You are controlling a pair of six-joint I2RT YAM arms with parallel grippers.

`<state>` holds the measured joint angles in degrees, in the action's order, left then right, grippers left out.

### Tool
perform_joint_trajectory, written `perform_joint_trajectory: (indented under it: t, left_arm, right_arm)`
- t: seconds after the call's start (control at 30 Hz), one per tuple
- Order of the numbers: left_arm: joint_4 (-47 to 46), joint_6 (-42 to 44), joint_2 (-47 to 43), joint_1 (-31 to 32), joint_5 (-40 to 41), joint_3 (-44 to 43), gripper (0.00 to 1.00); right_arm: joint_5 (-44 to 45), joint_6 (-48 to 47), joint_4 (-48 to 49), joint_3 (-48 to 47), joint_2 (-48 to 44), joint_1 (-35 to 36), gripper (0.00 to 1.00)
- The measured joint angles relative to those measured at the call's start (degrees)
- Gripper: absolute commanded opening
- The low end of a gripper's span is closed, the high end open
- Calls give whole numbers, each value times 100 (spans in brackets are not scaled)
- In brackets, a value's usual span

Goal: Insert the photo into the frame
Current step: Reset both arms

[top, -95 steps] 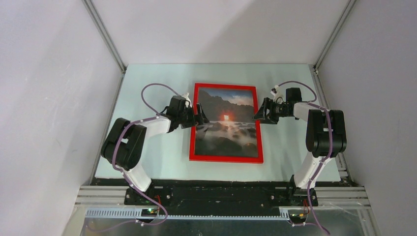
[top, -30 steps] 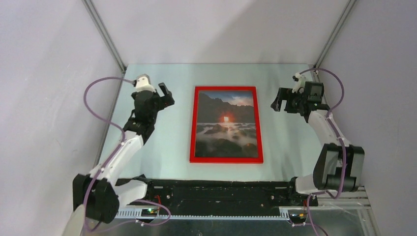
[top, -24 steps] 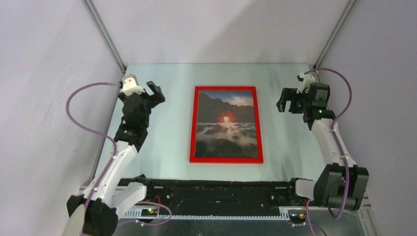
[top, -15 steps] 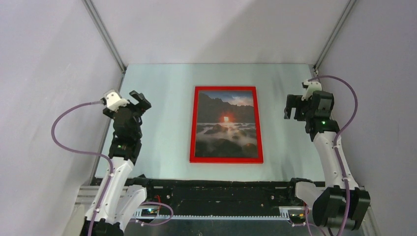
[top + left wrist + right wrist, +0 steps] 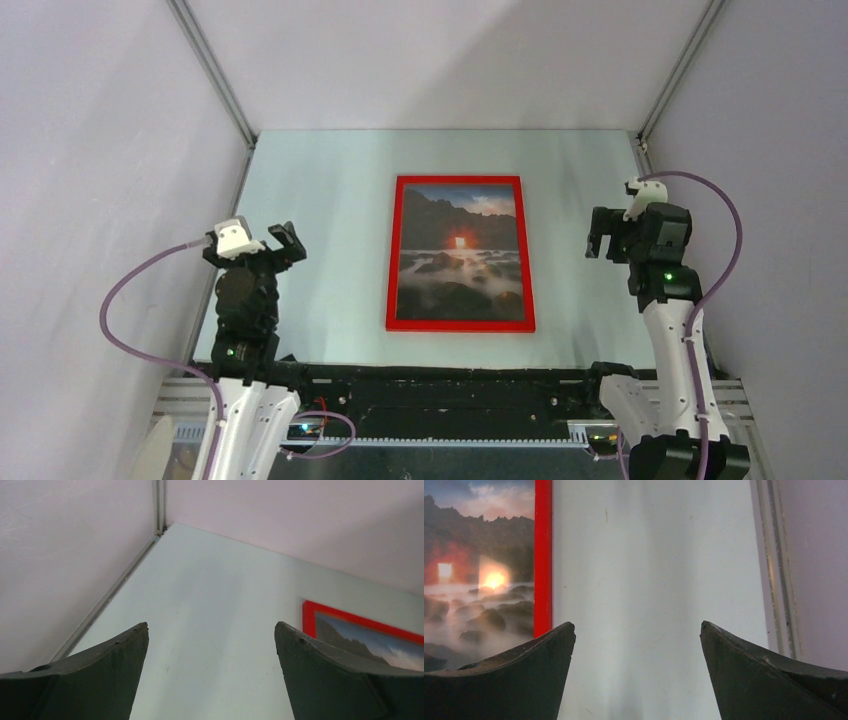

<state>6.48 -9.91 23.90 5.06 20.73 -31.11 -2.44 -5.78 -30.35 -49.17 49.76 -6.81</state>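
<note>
The red frame (image 5: 391, 250) lies flat in the middle of the table with the photo (image 5: 460, 250) of dark rocks and a glowing sun inside its border. My left gripper (image 5: 252, 243) hangs open well to the frame's left, holding nothing. In the left wrist view its gripper (image 5: 211, 626) spans bare table, with the frame's corner (image 5: 350, 620) and a bit of photo (image 5: 380, 647) at the right. My right gripper (image 5: 625, 232) is open to the frame's right. In the right wrist view, the frame's edge (image 5: 543, 555) and photo (image 5: 479, 555) lie left of the empty gripper (image 5: 637, 624).
The pale green table (image 5: 330, 200) is boxed in by white walls, with a metal rail along its left side (image 5: 115, 590) and another along its right side (image 5: 774, 580). The arms' black base bar (image 5: 450, 385) runs along the near edge.
Both arms have drawn back from the frame's sides upward and outward, grippers open throughout. The frame with the photo has stayed in place.
</note>
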Motion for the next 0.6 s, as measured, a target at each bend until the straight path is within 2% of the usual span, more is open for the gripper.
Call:
perform_joint_trajectory:
  t: [0.23,0.43,0.6]
  left_arm:
    - [623,133,-557,0,-503,-9,100]
    - [667,247,-527,0,-756,90,100]
    - [573,398,-483,0,-966,494,100]
  right_arm:
    - [-400,9,-286,92,-140,-92,99]
    - [-356,-157,-319,151,-544,-98,99]
    - [-186,-328,-249,304,-1084,-101,99]
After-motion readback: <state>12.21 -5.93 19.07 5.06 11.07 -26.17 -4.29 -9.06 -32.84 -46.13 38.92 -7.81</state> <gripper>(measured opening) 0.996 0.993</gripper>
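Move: The framed photo lies flat and finished in the middle of the table, with nothing held and bare table around it. From the left gripper its middle is about 9 cm ahead, some 37 cm to the right and roughly 26 cm below. From the right gripper it is about 6 cm ahead, some 31 cm to the left and roughly 20 cm below. Bring the left gripper down about 5 cm, most of it late, while easing it some 2.5 cm right towards the framed photo's side; turn it about 10 degrees clockwise and tip it slightly down. Keep drawing the right gripper back about 3 cm, away from the framed photo, dipping slightly before it rises. Leave both wide open, touching nothing. ##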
